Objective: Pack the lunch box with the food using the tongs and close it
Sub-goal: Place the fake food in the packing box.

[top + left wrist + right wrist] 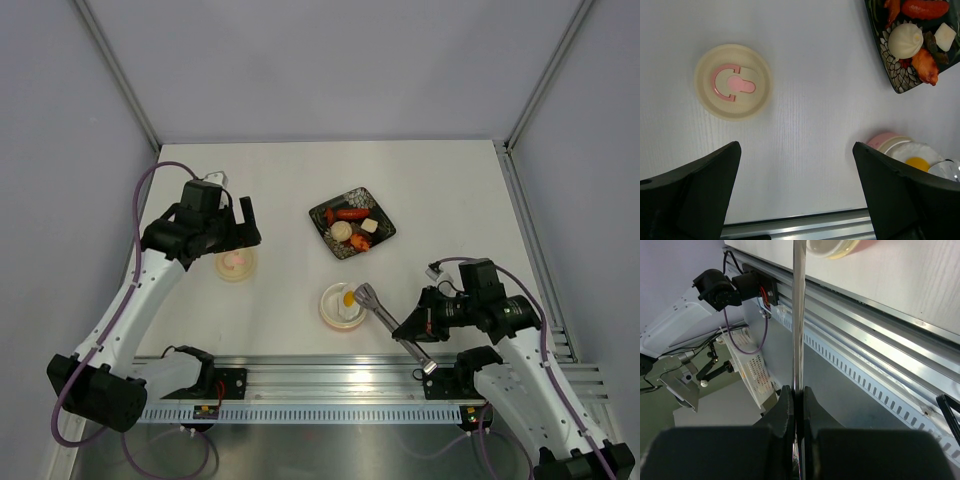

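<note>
The lunch box (343,306) is a cream tub with a pinkish rim, and a fried egg (348,297) lies in it. Its lid (236,264) lies flat on the table to the left. My left gripper (240,232) hovers open high above the table and holds nothing. My right gripper (413,326) is shut on the silvery tongs (390,325), whose tips reach the egg. In the right wrist view the fingers (786,405) pinch the tongs (798,315). Sausage (351,213), pale ball (341,231), cube (369,226) and an orange piece (360,241) lie on the black tray (325,213).
The aluminium rail (330,368) runs along the table's near edge, under the tongs' joined end. Frame posts stand at the back corners. In the left wrist view the tray (896,80) sits top right and the lunch box (885,141) by the right finger.
</note>
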Robot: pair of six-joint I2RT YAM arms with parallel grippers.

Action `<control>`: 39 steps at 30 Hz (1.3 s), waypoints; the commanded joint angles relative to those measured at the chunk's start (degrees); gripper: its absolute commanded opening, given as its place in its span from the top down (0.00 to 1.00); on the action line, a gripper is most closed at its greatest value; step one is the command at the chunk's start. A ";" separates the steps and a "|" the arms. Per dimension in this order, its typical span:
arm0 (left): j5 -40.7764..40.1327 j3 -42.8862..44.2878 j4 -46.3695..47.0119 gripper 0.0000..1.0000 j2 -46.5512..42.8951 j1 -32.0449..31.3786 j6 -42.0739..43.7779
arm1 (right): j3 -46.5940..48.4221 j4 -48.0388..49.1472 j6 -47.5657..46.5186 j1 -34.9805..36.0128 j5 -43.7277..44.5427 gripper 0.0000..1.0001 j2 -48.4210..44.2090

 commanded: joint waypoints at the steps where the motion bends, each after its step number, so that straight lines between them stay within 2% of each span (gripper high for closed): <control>1: -1.08 1.32 2.34 0.01 0.20 -0.26 -0.39 | 2.32 -2.36 -4.07 0.44 -2.74 1.00 1.32; 5: -0.99 1.41 2.52 0.01 0.29 -0.26 -0.39 | 1.97 -1.67 -4.60 0.62 -2.56 1.00 3.16; 29: -1.25 1.33 3.04 0.01 1.60 -0.26 0.23 | 2.41 16.61 0.94 3.51 2.97 1.00 16.09; 39: -0.99 0.89 3.40 0.01 1.69 -0.26 0.40 | 3.37 15.04 -0.20 5.01 3.24 0.98 18.46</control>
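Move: From the right hand, which holds the spatula, the round lunch box is some 12 cm left and 6 cm ahead, about 12 cm below. The black food tray stands about 19 cm farther out than the box and 2 cm to its right; the pink-and-cream lid is about 25 cm to the box's left and 10 cm farther out. From the left hand, the box lies roughly 21 cm right, 12 cm back and 17 cm down. Forward, with some leftward and downward drift, the right hand carries the spatula about 5 cm after a very slight dip back, its wrist barely turning. The closed fingers keep the handle pinched while the slotted blade, already at the box's right side beside the fried egg, bears on the box and pushes it along. ##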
